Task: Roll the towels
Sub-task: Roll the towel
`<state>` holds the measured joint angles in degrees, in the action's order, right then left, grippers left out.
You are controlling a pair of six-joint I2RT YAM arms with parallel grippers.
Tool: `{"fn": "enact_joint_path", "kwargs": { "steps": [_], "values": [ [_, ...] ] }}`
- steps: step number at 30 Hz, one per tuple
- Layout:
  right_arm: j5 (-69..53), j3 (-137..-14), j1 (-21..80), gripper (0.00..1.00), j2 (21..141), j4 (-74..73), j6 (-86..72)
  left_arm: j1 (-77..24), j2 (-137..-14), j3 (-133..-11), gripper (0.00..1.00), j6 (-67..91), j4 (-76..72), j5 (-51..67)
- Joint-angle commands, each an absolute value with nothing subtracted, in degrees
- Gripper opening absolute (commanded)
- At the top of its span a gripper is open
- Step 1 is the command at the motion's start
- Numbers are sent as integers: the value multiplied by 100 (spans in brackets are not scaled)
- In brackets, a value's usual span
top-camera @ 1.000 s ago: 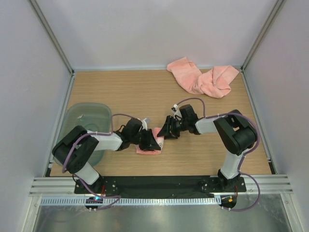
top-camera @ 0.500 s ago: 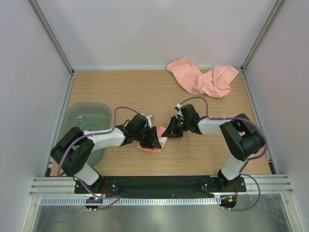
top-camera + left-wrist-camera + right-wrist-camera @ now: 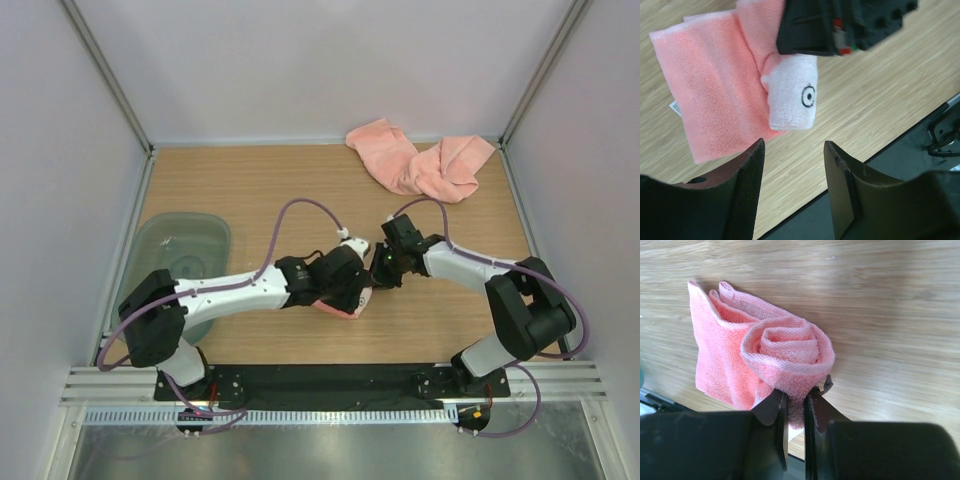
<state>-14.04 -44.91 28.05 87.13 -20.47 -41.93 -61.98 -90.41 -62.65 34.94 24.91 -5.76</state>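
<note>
A salmon-pink towel (image 3: pixel 785 347) lies partly rolled on the wooden table, its coil facing the right wrist camera. My right gripper (image 3: pixel 795 396) is shut on the outer layer of that roll. In the left wrist view the same towel (image 3: pixel 710 85) spreads flat beside a paler band (image 3: pixel 792 100) bearing a small ring mark. My left gripper (image 3: pixel 792 147) hangs open just short of it, with only bare wood between its fingers. From above, the left gripper (image 3: pixel 352 290) and right gripper (image 3: pixel 378 272) meet over this towel (image 3: pixel 345 306). One more towel lies crumpled at the back right.
A translucent grey-green tray (image 3: pixel 165 240) stands at the left edge of the table. The black base strip (image 3: pixel 330 380) runs along the near edge, close to the left fingers. Grey walls close in the table on three sides.
The left arm has swung right and its jaws have widened, letting go of the towel. The right gripper has shut on the roll's outer layer and shifted right with it.
</note>
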Motion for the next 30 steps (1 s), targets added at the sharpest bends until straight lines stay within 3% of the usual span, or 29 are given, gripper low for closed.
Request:
{"fn": "enact_joint_path", "kwargs": {
  "steps": [1,12,23,28,30],
  "values": [
    [-809,-4746,2786,2,8613,-2909,-3946,-6661,-9167,-6740,52,3103,2944,-1862],
    [-1037,-5001,2795,2,8736,-3059,-3876,-7558,-10124,-7347,54,2654,2699,-2716],
    [-1169,-5045,2804,2,8736,-3129,-3814,-7620,-11030,-7603,56,2584,2584,-2848],
    [-1344,-5001,2804,3,8745,-3050,-3850,-7646,-11171,-7576,52,2610,2523,-2865],
    [-1406,-4975,2804,3,8745,-3024,-3876,-7646,-11241,-7559,42,2619,2514,-3014]
  ]
}}
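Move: The near end of the roll, white with the black ring, sits about 3 cm to the left hand's right, 1 cm back and 7 cm below. The right gripper, already pinching the roll, is about 5 cm ahead and 4 cm right of the left hand, 6 cm lower; the unrolled flap lies roughly 3 cm ahead, 3 cm left and 8 cm below. From the right hand, that near end is about 5 cm back, 1 cm left and 1 cm below. Rightward and slightly back first, with a small rise, then steeply down to end about 6 cm lower, the left hand comes in behind the right gripper and brings its half-open fingers around the roll's ringed near end. Its wrist turns nearly 30 degrees, the fingers slanting less to the right and more forward. The right hand keeps its pinch on the roll and eases about 1 cm right before holding there. ##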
